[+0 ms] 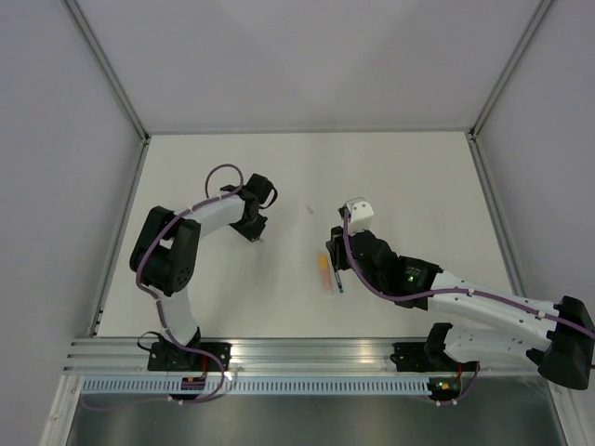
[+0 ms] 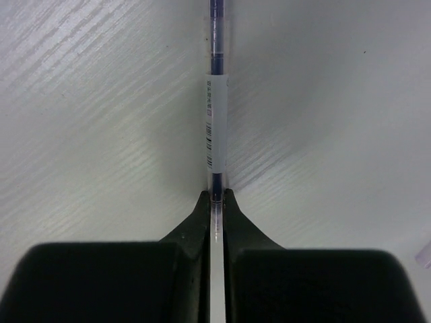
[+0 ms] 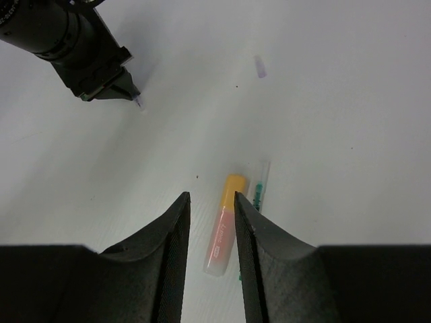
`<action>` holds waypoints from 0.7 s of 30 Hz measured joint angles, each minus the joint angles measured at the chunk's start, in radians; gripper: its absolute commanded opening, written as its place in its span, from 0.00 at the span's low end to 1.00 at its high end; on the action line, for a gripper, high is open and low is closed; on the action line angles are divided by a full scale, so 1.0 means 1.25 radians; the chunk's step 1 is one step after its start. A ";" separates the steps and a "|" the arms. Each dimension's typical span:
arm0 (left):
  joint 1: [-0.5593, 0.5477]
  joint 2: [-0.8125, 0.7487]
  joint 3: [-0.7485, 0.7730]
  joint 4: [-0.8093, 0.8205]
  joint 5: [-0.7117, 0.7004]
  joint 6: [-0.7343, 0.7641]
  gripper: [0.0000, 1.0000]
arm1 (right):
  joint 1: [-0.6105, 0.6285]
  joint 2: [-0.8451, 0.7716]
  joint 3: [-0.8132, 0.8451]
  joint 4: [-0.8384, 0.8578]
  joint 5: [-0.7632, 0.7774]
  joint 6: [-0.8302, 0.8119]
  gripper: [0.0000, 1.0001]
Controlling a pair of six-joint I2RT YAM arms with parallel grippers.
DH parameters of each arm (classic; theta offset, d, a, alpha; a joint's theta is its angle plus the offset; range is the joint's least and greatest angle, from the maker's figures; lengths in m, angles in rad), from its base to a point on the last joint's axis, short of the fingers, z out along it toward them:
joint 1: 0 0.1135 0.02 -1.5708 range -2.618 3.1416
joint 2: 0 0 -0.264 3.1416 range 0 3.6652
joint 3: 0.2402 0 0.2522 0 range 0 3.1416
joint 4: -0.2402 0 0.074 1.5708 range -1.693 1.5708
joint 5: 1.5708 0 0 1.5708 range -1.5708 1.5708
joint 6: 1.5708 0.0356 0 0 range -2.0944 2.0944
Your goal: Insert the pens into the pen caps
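Note:
My left gripper point(image 2: 215, 195) is shut on a thin clear pen point(image 2: 216, 121) with a dark blue core and a white label. The pen runs between the jaws and sticks out past the tips, low over the table. My right gripper point(image 3: 211, 196) is open above a pale orange pen point(image 3: 225, 225) with an orange-yellow end. That pen lies just beyond the gap, by the right finger. A clear pen with green inside point(image 3: 258, 187) lies beside it, partly hidden by that finger. A tiny pale purple pen cap point(image 3: 260, 66) lies farther off. From above, both pens point(image 1: 324, 272) lie mid-table by the right gripper point(image 1: 335, 260).
The white table point(image 1: 418, 186) is walled at the back and on both sides by grey panels with metal posts. The left gripper point(image 3: 128, 91) shows in the right wrist view's upper left, apart from the right one. An aluminium rail point(image 1: 307, 353) runs along the near edge.

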 measured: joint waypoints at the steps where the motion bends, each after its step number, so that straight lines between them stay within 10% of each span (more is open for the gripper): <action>1: 0.000 -0.021 -0.029 0.022 0.000 0.010 0.02 | 0.000 0.000 0.000 0.000 -0.009 -0.004 0.40; 10: 0.001 -0.316 -0.363 0.173 0.048 0.204 0.02 | -0.001 0.002 0.000 0.023 -0.078 -0.012 0.46; 21: -0.001 -0.742 -0.616 0.553 0.485 0.468 0.02 | -0.030 0.082 0.012 0.185 -0.172 0.075 0.85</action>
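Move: The blue pen, already pinched near its clear end by the left fingers and flat on the table, has its middle about 13 cm ahead of the right hand, 23 cm to its left and 18 cm lower. The open right gripper it is taken to stands some 11 cm back, 19 cm right and 18 cm above the left hand; the small cap lies about 12 cm ahead and 14 cm right of the left hand. Almost straight under the right hand, 18 cm down, lie the orange marker, 1 cm left, and the green pen, 1 cm ahead and 2 cm right. The blue pen, still pinched by the left hand, is drawn back low over the table with a little leftward drift, then swept up and right towards the right gripper, ending about 11 cm back and 11 cm higher as the wrist tips up and swings clockwise roughly 50 degrees. The right hand moves about 6 cm left to meet it, rolling slightly and spreading its fingers wide, touching nothing. ##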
